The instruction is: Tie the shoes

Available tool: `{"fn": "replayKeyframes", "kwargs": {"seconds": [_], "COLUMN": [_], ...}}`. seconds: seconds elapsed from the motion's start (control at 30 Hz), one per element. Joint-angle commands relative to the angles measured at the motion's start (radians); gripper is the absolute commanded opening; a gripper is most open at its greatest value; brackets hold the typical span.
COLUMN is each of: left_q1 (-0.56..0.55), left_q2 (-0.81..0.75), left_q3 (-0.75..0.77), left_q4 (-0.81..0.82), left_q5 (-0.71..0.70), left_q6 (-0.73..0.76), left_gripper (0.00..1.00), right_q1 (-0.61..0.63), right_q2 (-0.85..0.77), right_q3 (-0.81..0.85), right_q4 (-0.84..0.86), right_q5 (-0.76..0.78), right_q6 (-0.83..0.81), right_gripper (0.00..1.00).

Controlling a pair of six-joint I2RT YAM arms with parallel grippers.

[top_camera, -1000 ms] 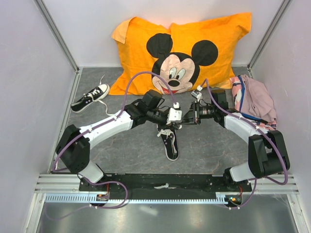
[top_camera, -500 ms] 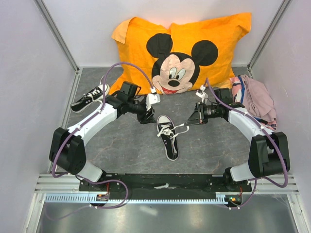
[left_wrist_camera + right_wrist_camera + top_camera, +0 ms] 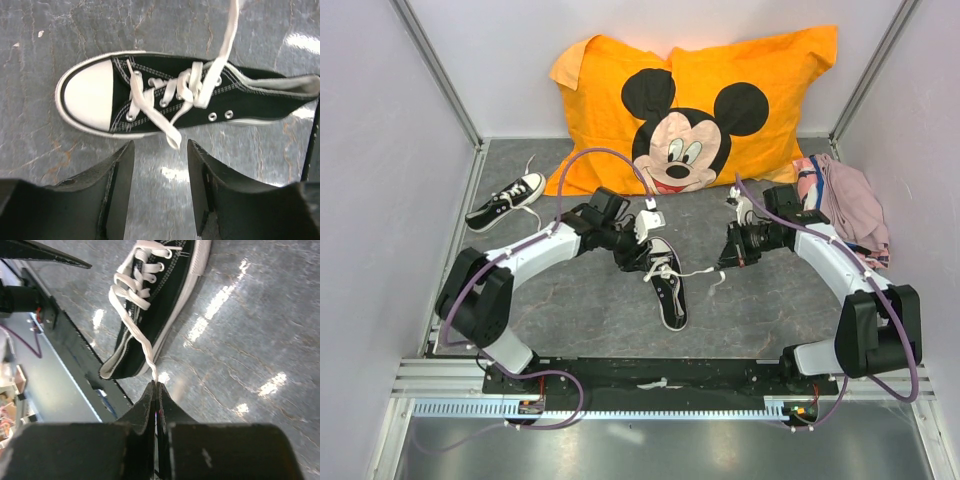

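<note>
One shoe (image 3: 667, 288), black with white laces and toe cap, lies on its sole in the middle of the grey floor, toe away from the arm bases. My left gripper (image 3: 641, 253) is open and empty just beside its laced top. In the left wrist view the shoe (image 3: 200, 102) lies across the frame and a loose lace end (image 3: 172, 139) hangs just ahead of my open left gripper (image 3: 160, 147). My right gripper (image 3: 156, 385) is shut on the other lace (image 3: 140, 337), which runs taut from the shoe (image 3: 160, 295). It is to the right of the shoe (image 3: 724, 258). The second shoe (image 3: 506, 200) lies at the far left.
An orange Mickey Mouse pillow (image 3: 700, 95) leans on the back wall. A pink cloth bundle (image 3: 847, 208) lies at the right wall. Walls close both sides. The black base rail (image 3: 660, 375) runs along the near edge.
Both grippers left the shoe's knot area. The left swung out left, then came back to the shoe, open. The right drew away to the right, holding a lace.
</note>
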Motion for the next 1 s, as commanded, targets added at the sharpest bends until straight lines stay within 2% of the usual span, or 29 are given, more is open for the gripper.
{"fn": "replayKeyframes", "kwargs": {"seconds": [0.0,0.33,0.5,0.63,0.97], "left_q1": [-0.039,-0.087,-0.088,-0.084,0.039], "left_q2": [0.056,0.132,0.167,0.158,0.025], "left_q3": [0.020,0.046,0.062,0.066,0.016], "left_q4": [0.086,0.097,0.099,0.108,0.099], "left_q5": [-0.073,-0.152,-0.199,-0.168,-0.022], "left_q6": [-0.109,-0.147,-0.156,-0.150,-0.187], "left_gripper": [0.52,0.39,0.19,0.02,0.02], "right_q1": [-0.001,0.025,0.085,0.097,0.148], "right_q2": [-0.024,0.074,0.137,0.175,0.167], "right_q3": [0.040,0.072,0.075,0.090,0.044], "right_q4": [-0.026,-0.069,-0.060,-0.046,-0.028], "right_q5": [0.061,0.073,0.070,0.058,0.040], "right_q6": [-0.067,-0.179,-0.188,-0.181,-0.151], "right_gripper": [0.00,0.00,0.00,0.00,0.00]}}
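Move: The free short lace end, poking out over the near side of the shoe, is just in front of the open left fingers: about 2 cm to this hand's right, level in reach and some 5 cm below. From that hand the lace knot is about 2 cm back, 6 cm right and 6 cm down, and the shoe's toe cap 7 cm ahead, 6 cm right and 7 cm down. From the right hand, which already grips the long lace, the knot is about 10 cm left, 1 cm ahead and 7 cm down. The open left hand sinks about 5 cm and slides a little right onto the free lace end beside the shoe, tips slightly, shuts its fingers fully to pinch that end, and then starts to lift it by about 1.5 cm while easing forward and back left. The right hand keeps its closed grip on the long lace, first edging about 1 cm right, away from the shoe, then sinking about 4 cm and coming back a couple of centimetres left towards the shoe and slightly back as it turns some 10 degrees counter-clockwise. ##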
